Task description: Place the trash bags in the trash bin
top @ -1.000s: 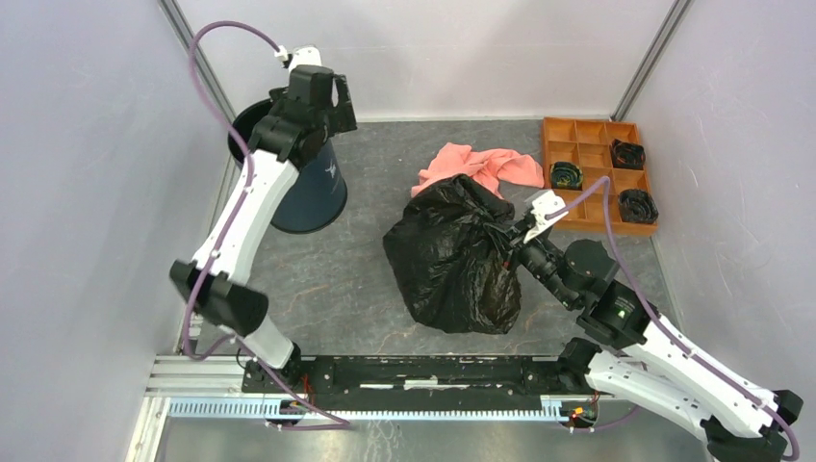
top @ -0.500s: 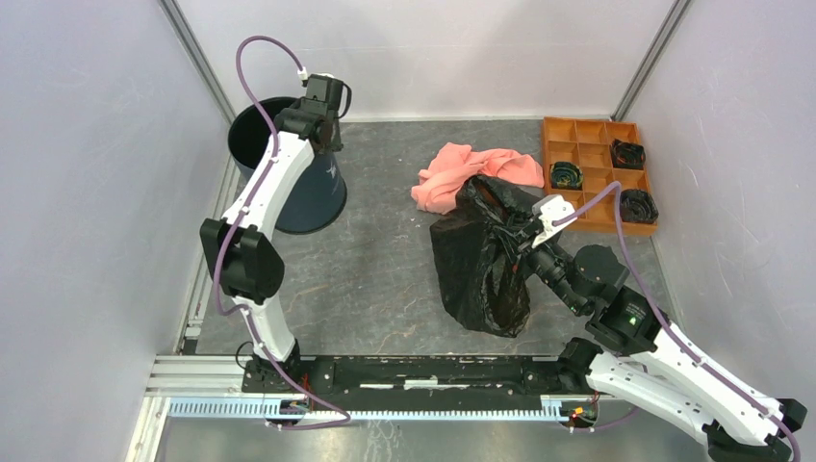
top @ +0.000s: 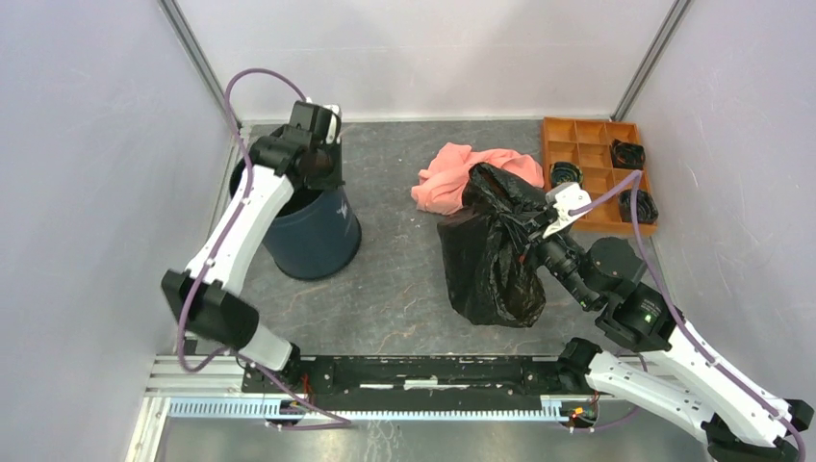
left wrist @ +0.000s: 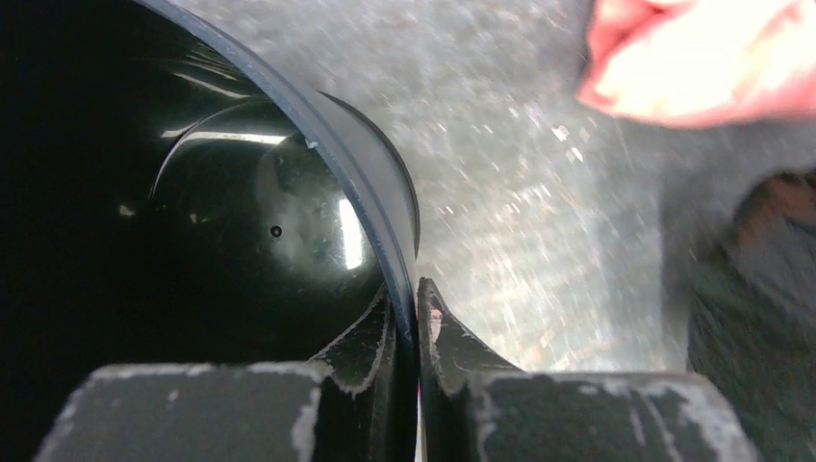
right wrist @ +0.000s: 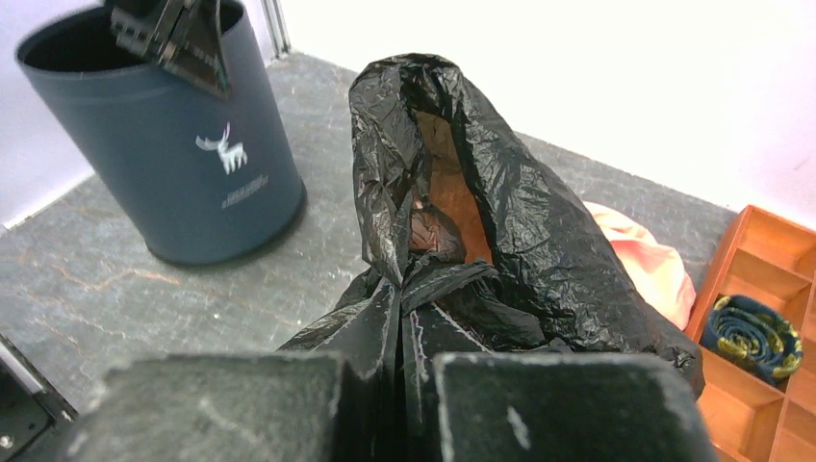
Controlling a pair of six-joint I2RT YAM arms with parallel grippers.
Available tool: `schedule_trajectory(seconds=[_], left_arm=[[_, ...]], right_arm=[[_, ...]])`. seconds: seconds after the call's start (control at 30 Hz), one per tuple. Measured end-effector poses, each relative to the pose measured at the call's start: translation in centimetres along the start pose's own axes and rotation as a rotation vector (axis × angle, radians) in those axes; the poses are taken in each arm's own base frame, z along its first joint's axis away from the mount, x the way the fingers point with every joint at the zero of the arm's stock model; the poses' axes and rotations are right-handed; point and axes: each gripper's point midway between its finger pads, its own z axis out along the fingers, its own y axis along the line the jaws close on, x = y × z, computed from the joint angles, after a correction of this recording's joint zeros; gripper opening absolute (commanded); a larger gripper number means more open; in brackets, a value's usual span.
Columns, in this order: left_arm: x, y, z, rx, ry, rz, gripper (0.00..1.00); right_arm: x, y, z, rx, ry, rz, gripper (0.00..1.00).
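The trash bin [top: 322,236], dark navy with a white mark, stands upright at the table's left. My left gripper [top: 320,180] is shut on its rim, one finger inside the wall and one outside; the left wrist view shows that rim [left wrist: 380,202] pinched between the fingertips of the left gripper [left wrist: 416,310]. The glossy black trash bag [top: 491,260] hangs bunched right of centre. My right gripper [top: 529,236] is shut on a gathered fold near its top. In the right wrist view, the bag [right wrist: 500,212] rises from the right gripper [right wrist: 399,313], with the bin [right wrist: 173,164] beyond it on the left.
A salmon-pink cloth [top: 447,173] lies behind the bag, partly under it. An orange compartment tray [top: 589,144] holding dark rolled items sits at the back right corner. Walls close in the table on the left, back and right.
My left gripper closed on the bin's rim and the bin shifted nearer and to the right. The right gripper drew the bag up and to the right, making it narrower.
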Motion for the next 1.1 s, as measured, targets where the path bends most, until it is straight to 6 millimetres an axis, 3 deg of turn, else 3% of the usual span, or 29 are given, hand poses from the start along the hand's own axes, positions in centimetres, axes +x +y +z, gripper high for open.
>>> schedule_trajectory(seconds=[0.17, 0.3, 0.37, 0.47, 0.53, 0.63, 0.73, 0.87, 0.9, 0.93, 1.1], left_arm=[[4.3, -4.6, -4.7, 0.185, 0.007, 0.093, 0.02], [8.9, -10.6, -8.5, 0.377, 0.019, 0.211, 0.03], [10.9, -13.0, -9.5, 0.463, 0.030, 0.250, 0.14], [12.7, -15.1, -10.0, 0.529, 0.035, 0.288, 0.44], [13.2, -16.1, -10.2, 0.568, 0.044, 0.287, 0.61], [12.6, -17.5, -11.6, 0.644, 0.002, 0.275, 0.75], [11.2, -17.6, -14.8, 0.729, -0.094, 0.261, 0.85], [8.6, -15.8, -20.2, 0.796, -0.276, 0.233, 0.93], [7.8, -14.8, -22.0, 0.806, -0.346, 0.217, 0.95], [7.1, -13.6, -23.4, 0.801, -0.413, 0.197, 0.97], [5.4, -7.1, -29.9, 0.779, -0.701, 0.069, 1.00]], right_arm=[[-3.3, -0.3, -0.2, 0.015, -0.053, 0.017, 0.01], [-6.1, -0.5, -0.6, 0.025, -0.098, 0.037, 0.01], [-7.3, -0.6, -0.8, 0.029, -0.115, 0.050, 0.01], [-9.3, -0.7, -1.1, 0.031, -0.133, 0.077, 0.01], [-10.5, -0.5, -1.2, 0.021, -0.147, 0.094, 0.01], [-12.5, 0.2, -1.3, -0.017, -0.173, 0.114, 0.01], [-14.7, 1.8, -1.2, -0.103, -0.206, 0.128, 0.01], [-17.5, 4.7, -0.1, -0.238, -0.253, 0.173, 0.01], [-19.2, 6.6, 0.9, -0.324, -0.284, 0.200, 0.01], [-19.4, 6.8, 1.1, -0.330, -0.289, 0.203, 0.01], [-24.1, 14.4, 4.2, -0.646, -0.363, 0.311, 0.01]])
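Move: The left hand already pinches the right side of the trash bin's rim; the bin's middle lies about 12 cm to its left, 3 cm ahead and 12 cm below. The right hand holds the black trash bag. From it the bin stands roughly 58 cm left, 20 cm ahead and 21 cm lower; the pink cloth is some 38 cm ahead and 8 cm left, and the compartment tray about 40 cm ahead and 27 cm right, both some 32 cm down. Back and to the right, about 17 cm each way, the left hand drags the bin by its pinched rim towards the middle, turning clockwise, then opens wide, lets go and rises about 20 cm, drawing left and back while its fingers tilt up. Meanwhile the right hand, grip kept, lifts the bag straight up, then swings it left towards the bin, turning counter-clockwise. ##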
